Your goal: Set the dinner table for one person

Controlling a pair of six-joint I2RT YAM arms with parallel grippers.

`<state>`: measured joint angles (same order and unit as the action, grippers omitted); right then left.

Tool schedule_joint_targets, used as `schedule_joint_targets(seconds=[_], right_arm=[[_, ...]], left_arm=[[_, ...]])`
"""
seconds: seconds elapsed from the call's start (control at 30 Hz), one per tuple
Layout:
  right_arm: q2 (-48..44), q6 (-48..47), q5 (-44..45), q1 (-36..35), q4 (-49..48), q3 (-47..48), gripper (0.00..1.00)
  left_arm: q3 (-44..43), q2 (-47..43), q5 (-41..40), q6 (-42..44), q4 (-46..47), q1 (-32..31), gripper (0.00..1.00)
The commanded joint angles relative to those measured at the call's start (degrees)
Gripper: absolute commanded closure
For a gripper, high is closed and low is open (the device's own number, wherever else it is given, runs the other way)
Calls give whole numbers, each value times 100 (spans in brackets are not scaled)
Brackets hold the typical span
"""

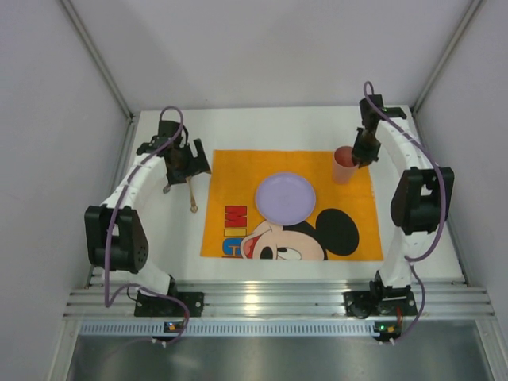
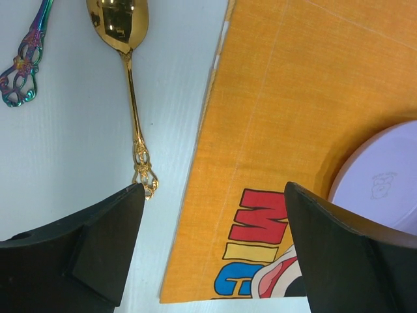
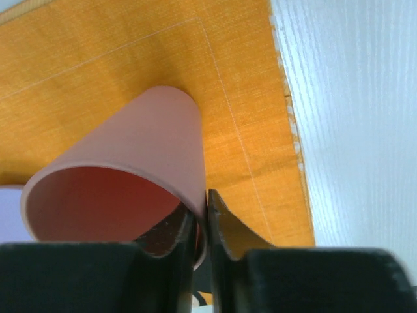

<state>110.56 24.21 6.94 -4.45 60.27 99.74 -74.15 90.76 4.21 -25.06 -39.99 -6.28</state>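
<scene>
The white dinner table [image 1: 421,238] carries an orange Mickey Mouse placemat [image 1: 238,171] with a lilac plate [image 1: 285,197] on it. A pink cup [image 1: 344,164] stands on the mat's far right corner. My right gripper [image 1: 363,151] is shut on the cup's rim [image 3: 195,215], one finger inside and one outside. A gold spoon [image 2: 132,98] lies on the table left of the mat, with an iridescent utensil handle [image 2: 26,62] further left. My left gripper [image 2: 215,254] is open and empty over the mat's left edge, just beside the spoon's handle end.
Aluminium rails [image 1: 278,302] run along the near edge by the arm bases. Grey walls enclose the table on the left, right and far sides. The plate's edge also shows in the left wrist view [image 2: 384,182].
</scene>
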Motion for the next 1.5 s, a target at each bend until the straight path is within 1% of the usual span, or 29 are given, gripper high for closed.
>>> schedule_joint_targets(seconds=[0.0, 0.07, 0.1, 0.2, 0.3, 0.33, 0.4, 0.43, 0.53, 0.67, 0.7, 0.77, 0.8, 0.87, 0.9, 0.97, 1.0, 1.1, 1.2, 1.3, 1.33, 1.37, 1.47], right_arm=[[-17, 58, 89, 58, -401, -51, 79], [0, 75, 45, 49, -437, -52, 67], [-8, 75, -8, 58, -429, -43, 56], [-131, 75, -61, 49, -376, 62, 38], [-429, 102, -149, 49, -227, 133, 32], [-657, 154, -201, 49, -183, 150, 32], [-947, 259, -411, 41, -43, 168, 30], [-1297, 338, -456, -3, -24, 142, 30], [-1939, 418, -544, -161, -7, -16, 27], [-2504, 392, -623, -206, 160, -385, 27], [-2679, 374, -615, -206, 239, -542, 27], [-2846, 339, -597, -206, 283, -710, 27], [-2987, 304, -554, -206, 292, -893, 27], [-3110, 286, -527, -153, 327, -1035, 27], [-3155, 269, -518, -135, 345, -1149, 27], [-3260, 243, -527, -56, 389, -1220, 27], [-3304, 225, -527, -30, 398, -1255, 27], [-3357, 190, -527, 67, 433, -1264, 27], [-3375, 163, -553, 102, 442, -1273, 27], [-3410, 163, -597, 102, 433, -1308, 27], [-3419, 172, -615, 102, 424, -1326, 28], [-3427, 181, -641, 102, 407, -1343, 28], [-3471, 198, -668, 102, 345, -1379, 28]], left_arm=[[32, 266, 159, 159, 386, 223, 7], [-20, 477, 247, 185, 413, 347, 9], [-55, 556, 317, 177, 369, 452, 10], [-126, 872, 300, 229, 413, 567, 13], [-161, 1127, 274, 317, 501, 584, 18], [-179, 1276, 265, 361, 518, 584, 27], [-231, 1417, 247, 396, 536, 584, 36], [-249, 1549, 204, 379, 545, 593, 40], [-293, 1742, 98, 370, 650, 584, 43], [-687, 2103, -95, 519, 633, 584, 50], [-784, 2243, -130, 580, 563, 741, 52], [-986, 2349, -148, 642, 536, 795, 55], [-1040, 2402, -200, 695, 527, 804, 60], [-1145, 2543, -253, 757, 492, 804, 67], [-1172, 2595, -297, 774, 457, 795, 74], [-1216, 2710, -350, 853, 343, 804, 76], [-1207, 2745, -368, 897, 316, 804, 78], [-1163, 2763, -368, 967, 237, 795, 81], [-1111, 2710, -368, 985, 176, 743, 81], [-1075, 2754, -657, 1020, 149, 646, 83], [-1101, 2806, -754, 1003, 114, 655, 86], [-1136, 2850, -842, 986, 36, 646, 100], [-1400, 2991, -738, 924, -166, 646, 100]])
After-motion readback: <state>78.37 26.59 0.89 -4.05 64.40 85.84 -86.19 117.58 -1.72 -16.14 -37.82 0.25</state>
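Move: The gold spoon lies about 3 cm ahead of the left hand's point, 6 cm to its left and 12 cm below. The fork is some 5 cm farther out and 5 cm farther left than the spoon; the plate's middle lies 25 cm to this hand's right, about level. The right fingers are at the cup's right rim, the cup's middle 4 cm left, 1 cm ahead and 5 cm below; the plate is roughly 23 cm left of that hand and 6 cm back. Down some 11 cm, and about 6 cm forward and left, the left hand goes to the gold spoon, its fingers tipping steeper and closing until they pinch the neck just behind the bowl. The right fingers open first and let go of the cup's rim; that hand then rises about 15 cm, draws back some 10 cm and sinks a little before stopping, open. ##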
